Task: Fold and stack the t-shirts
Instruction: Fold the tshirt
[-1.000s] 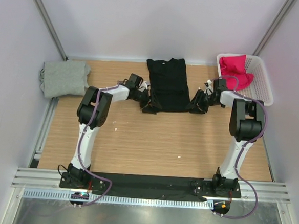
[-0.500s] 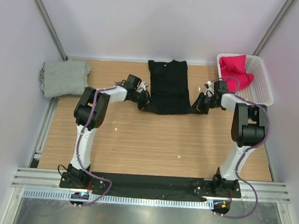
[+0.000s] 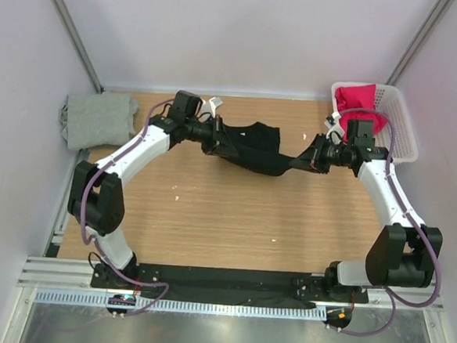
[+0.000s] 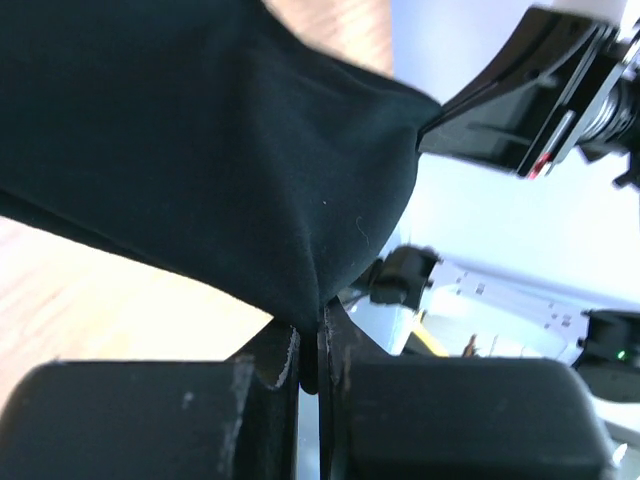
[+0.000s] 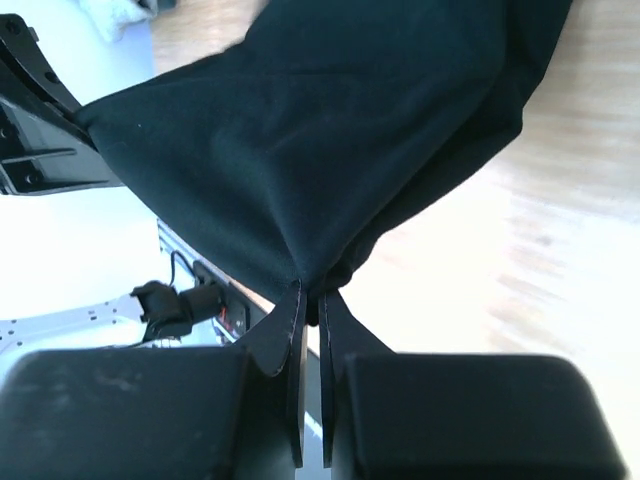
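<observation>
The black t-shirt (image 3: 255,144) hangs stretched above the table between both arms at the back centre. My left gripper (image 3: 217,137) is shut on its left corner; in the left wrist view the black cloth (image 4: 220,150) runs into the pinched jaws of that gripper (image 4: 310,335). My right gripper (image 3: 308,160) is shut on the shirt's right corner, and in the right wrist view the cloth (image 5: 320,130) gathers to a point between the closed fingertips of the gripper (image 5: 312,300). A folded grey t-shirt (image 3: 99,119) lies at the far left. A magenta-red t-shirt (image 3: 359,104) sits in the basket.
A white mesh basket (image 3: 400,132) stands at the back right corner of the wooden table (image 3: 233,219). Grey walls close in the back and both sides. A black strip and metal rail (image 3: 228,293) run along the near edge by the arm bases.
Both grippers closed on the near corners of the black t-shirt and raised them off the table toward the back; the shirt, flat a second ago, now hangs sagging between them.
</observation>
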Robot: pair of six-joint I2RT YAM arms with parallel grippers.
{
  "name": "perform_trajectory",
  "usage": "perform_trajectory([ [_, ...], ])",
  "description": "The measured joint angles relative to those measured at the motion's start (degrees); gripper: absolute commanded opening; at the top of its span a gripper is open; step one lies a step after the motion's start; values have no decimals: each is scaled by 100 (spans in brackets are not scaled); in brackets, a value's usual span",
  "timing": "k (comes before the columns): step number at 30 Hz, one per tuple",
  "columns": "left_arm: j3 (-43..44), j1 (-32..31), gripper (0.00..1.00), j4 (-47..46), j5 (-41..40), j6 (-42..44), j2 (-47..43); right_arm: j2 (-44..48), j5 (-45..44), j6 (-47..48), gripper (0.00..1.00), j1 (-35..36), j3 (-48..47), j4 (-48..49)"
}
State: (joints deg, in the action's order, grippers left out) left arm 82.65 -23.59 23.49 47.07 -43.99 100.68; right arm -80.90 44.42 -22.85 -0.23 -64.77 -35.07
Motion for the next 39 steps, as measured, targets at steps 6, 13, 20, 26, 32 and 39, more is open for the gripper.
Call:
perform_trajectory([
  [6,-748,-214,0,302,-103,249,-612,385,57,-52,2,31,485,-138],
  [13,-1893,-232,0,472,-195,352,-815,321,26,-170,1,459,1327,28],
  [20,-1827,-61,0,579,-332,393,-785,-396,-4,-151,1,614,697,304],
  [26,-199,629,0,514,-369,498,0,-1534,9,-177,1,625,-831,857],
  [32,1665,966,0,372,-518,726,1725,-3156,-92,-326,1,643,-2483,1696],
  [39,3895,984,0,514,-1099,1419,3838,-5016,-350,-433,1,605,-3893,2135],
])
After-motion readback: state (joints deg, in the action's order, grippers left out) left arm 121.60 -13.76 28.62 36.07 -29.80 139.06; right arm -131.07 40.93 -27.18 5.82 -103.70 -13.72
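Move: Both hands hold the near hem of the black t-shirt in the air; its far collar end lies on the table some 24 cm ahead of the left hand, 5 cm to its right and 19 cm below. From the right hand that collar end is about 26 cm ahead, 12 cm left and 17 cm down. The white basket stands roughly 28 cm ahead of the right hand and 23 cm to its right, with the red cloth in it about 32 cm ahead and 19 cm right. Both hands keep the hem pinched and first swing it back towards the base, the left some 9 cm and the right about 6, while sinking to let the trailing cloth down. Then they reverse and sweep it forward nearly 30 cm over the shirt body towards the collar end, rising a little before sinking again and drifting about 5 cm to the left, the left wrist turning slightly counter-clockwise. ##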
